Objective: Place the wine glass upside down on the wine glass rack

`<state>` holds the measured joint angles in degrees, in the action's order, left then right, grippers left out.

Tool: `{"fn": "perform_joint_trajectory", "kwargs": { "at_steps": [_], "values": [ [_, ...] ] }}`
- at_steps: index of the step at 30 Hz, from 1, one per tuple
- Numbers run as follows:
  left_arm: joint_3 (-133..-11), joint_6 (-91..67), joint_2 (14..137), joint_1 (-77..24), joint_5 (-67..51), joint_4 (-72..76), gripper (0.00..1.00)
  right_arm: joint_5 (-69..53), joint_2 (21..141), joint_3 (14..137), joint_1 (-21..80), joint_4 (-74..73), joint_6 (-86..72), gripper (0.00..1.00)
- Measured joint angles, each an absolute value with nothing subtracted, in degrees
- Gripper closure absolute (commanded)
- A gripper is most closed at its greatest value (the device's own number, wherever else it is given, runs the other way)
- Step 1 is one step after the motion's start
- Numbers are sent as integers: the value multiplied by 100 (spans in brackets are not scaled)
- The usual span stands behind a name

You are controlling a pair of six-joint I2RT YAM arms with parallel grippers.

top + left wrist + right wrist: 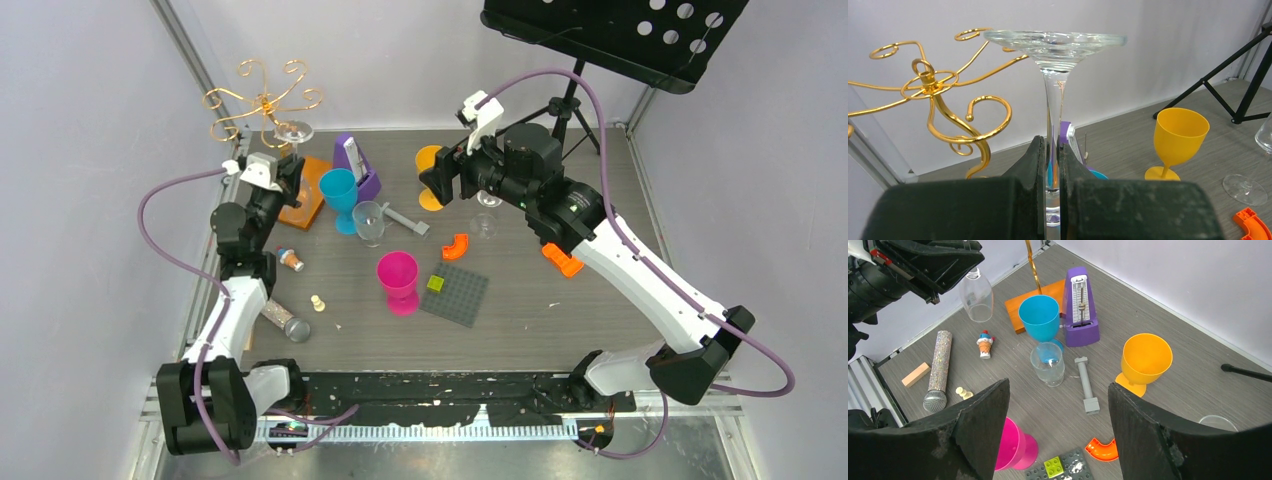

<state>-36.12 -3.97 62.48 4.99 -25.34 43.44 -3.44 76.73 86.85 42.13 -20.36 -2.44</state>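
My left gripper (1050,145) is shut on the stem of the clear wine glass (1055,42), which is upside down with its round foot on top. The bowl (977,297) hangs below the jaws, above the table. The foot stands level with the curled arms of the gold wine glass rack (938,95), just to their right; I cannot tell if they touch. From above, the rack (265,100) is at the back left on its orange base (305,195), and the left gripper (268,172) is beside it. My right gripper (1058,385) is open and holds nothing, hovering mid-table (440,180).
Near the rack base stand a blue goblet (338,195), a purple metronome (355,165) and a clear tumbler (368,222). A yellow goblet (1144,360), pink goblet (398,280), grey baseplate (455,293), microphone (938,372) and second wine glass (1248,187) are about. A black music stand (610,30) rises at the back right.
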Motion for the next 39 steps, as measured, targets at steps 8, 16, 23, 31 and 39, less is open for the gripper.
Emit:
{"fn": "perform_joint_trajectory", "kwargs": {
  "at_steps": [8,16,23,31,39],
  "values": [
    [-3940,-272,6578,502,-2611,4305,100,-327,7673,8650,4213,-2069,-178,21],
    [-3944,-355,6906,502,-2554,4506,100,-327,7673,8646,4213,-2069,-158,21],
    [-3905,-587,7345,545,-2506,5188,100,-327,7673,8643,4213,-2071,-137,21],
    [-3905,-749,7706,631,-2502,5572,100,-325,7673,8624,4213,-2112,-113,21],
    [-3909,-860,7900,687,-2508,5774,100,-325,7673,8624,4213,-2112,-113,21]
  ]
}}
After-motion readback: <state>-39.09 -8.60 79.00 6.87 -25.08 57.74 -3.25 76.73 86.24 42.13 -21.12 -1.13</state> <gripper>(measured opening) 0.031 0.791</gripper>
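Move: The left hand holds the upside-down glass by its stem; the wine glass rack's near hook lies about 6 cm ahead, 3 cm left and slightly above, and the rack's centre ring some 11 cm ahead, 6 left and 3 above. Far below stand the blue goblet, roughly 4 cm ahead and 6 right, and the metronome, 12 ahead and 7 right. From the right hand, the near hook is around 28 cm left, 13 ahead and 5 lower. The left arm carries the inverted glass forward about 5 cm towards the rack's near hook, its closed fingers keeping their grip on the stem and the foot still uppermost. After starting out nearly level it sinks some 3 cm as it goes and eases a little to the left, bringing the stem up beside the curl with hardly any turn of the wrist. ##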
